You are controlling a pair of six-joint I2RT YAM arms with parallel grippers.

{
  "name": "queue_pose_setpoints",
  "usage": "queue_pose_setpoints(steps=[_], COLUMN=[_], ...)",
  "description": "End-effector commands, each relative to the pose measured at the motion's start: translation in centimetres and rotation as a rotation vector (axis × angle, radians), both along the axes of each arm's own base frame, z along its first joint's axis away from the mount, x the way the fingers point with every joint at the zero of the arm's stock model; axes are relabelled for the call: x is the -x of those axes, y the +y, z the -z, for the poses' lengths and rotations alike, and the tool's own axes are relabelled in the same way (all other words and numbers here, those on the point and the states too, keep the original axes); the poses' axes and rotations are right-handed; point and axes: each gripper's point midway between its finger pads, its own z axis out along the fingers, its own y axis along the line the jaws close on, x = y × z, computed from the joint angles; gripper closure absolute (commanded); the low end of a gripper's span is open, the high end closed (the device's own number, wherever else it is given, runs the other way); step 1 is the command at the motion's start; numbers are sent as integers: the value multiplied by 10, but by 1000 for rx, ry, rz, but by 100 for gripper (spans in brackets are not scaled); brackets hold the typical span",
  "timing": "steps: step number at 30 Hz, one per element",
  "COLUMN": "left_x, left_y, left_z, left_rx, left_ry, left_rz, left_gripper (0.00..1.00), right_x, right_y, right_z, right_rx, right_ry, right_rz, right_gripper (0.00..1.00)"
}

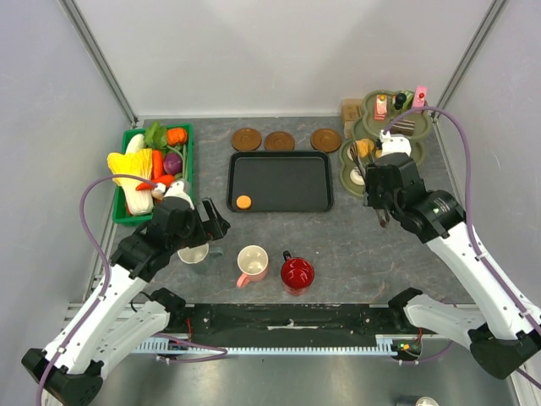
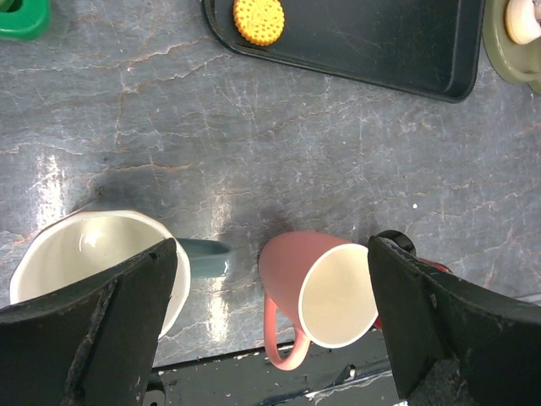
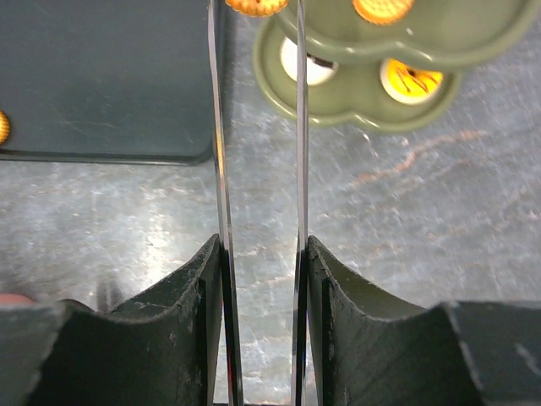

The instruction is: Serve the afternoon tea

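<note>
My left gripper [image 1: 203,233] [image 2: 270,254] hangs wide open over the near table. The whitish mug [image 1: 193,254] [image 2: 84,245] sits under its left finger. The pink mug [image 1: 253,263] [image 2: 296,262] stands upright between the fingers, untouched. The red mug [image 1: 297,273] stands just right of it. One orange biscuit [image 1: 243,202] [image 2: 258,20] lies on the black tray [image 1: 279,199]. My right gripper [image 1: 380,199] [image 3: 260,245] is shut on the metal tongs [image 3: 218,169]. Their blades reach toward the green tiered stand [image 1: 397,127] [image 3: 355,93] of cakes, and the tips run out of view.
Three brown coasters [image 1: 280,140] lie behind the tray. A green crate [image 1: 123,203] of toy vegetables stands at the left. White [image 3: 317,68] and orange [image 3: 410,78] pastries sit on the stand's lower tier. Frame posts rise at the back corners.
</note>
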Motion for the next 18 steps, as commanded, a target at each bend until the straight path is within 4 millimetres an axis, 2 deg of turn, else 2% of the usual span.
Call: queue_pose_setpoints(steps=[1,6,8,18], left_x=[-4,-3,-3,-7], left_y=[-7,-8,-9,-13], left_z=[-8,-6,-6,-11], left_rx=[31,37,35,54], left_ry=[-41,-37,-37,-59], left_rz=[30,34,39,50], left_gripper=[1,1,1,1], right_x=[15,16,14,-3], right_y=[-27,-41,-54,-89], right_z=[13,19,21,13], right_rx=[40,67,96,149], right_ry=[40,51,50,56], right_rz=[101,148,198,311], right_gripper=[63,62,62,62])
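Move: The right gripper holds the tongs with a biscuit at their tips. From this hand the free right part of the stand's middle tier lies about 16 cm ahead, 12 cm right and 13 cm lower; the nearer biscuit on that tier is some 17 cm ahead and 6 cm right. On the bottom tier, about 23 cm below the hand, the yellow cake is 14 cm ahead and 9 cm right. From the left hand that free part is roughly 23 cm ahead and 44 cm right. Swing the right gripper about 7.5 cm to its right along the front of the tiered stand, sinking some 3 cm mostly in the first half, and turn the wrist about 15 degrees clockwise so the tong tips sweep towards the stand's right side. Keep the fingers closed on the tongs, and the biscuit pinched in their tips. ##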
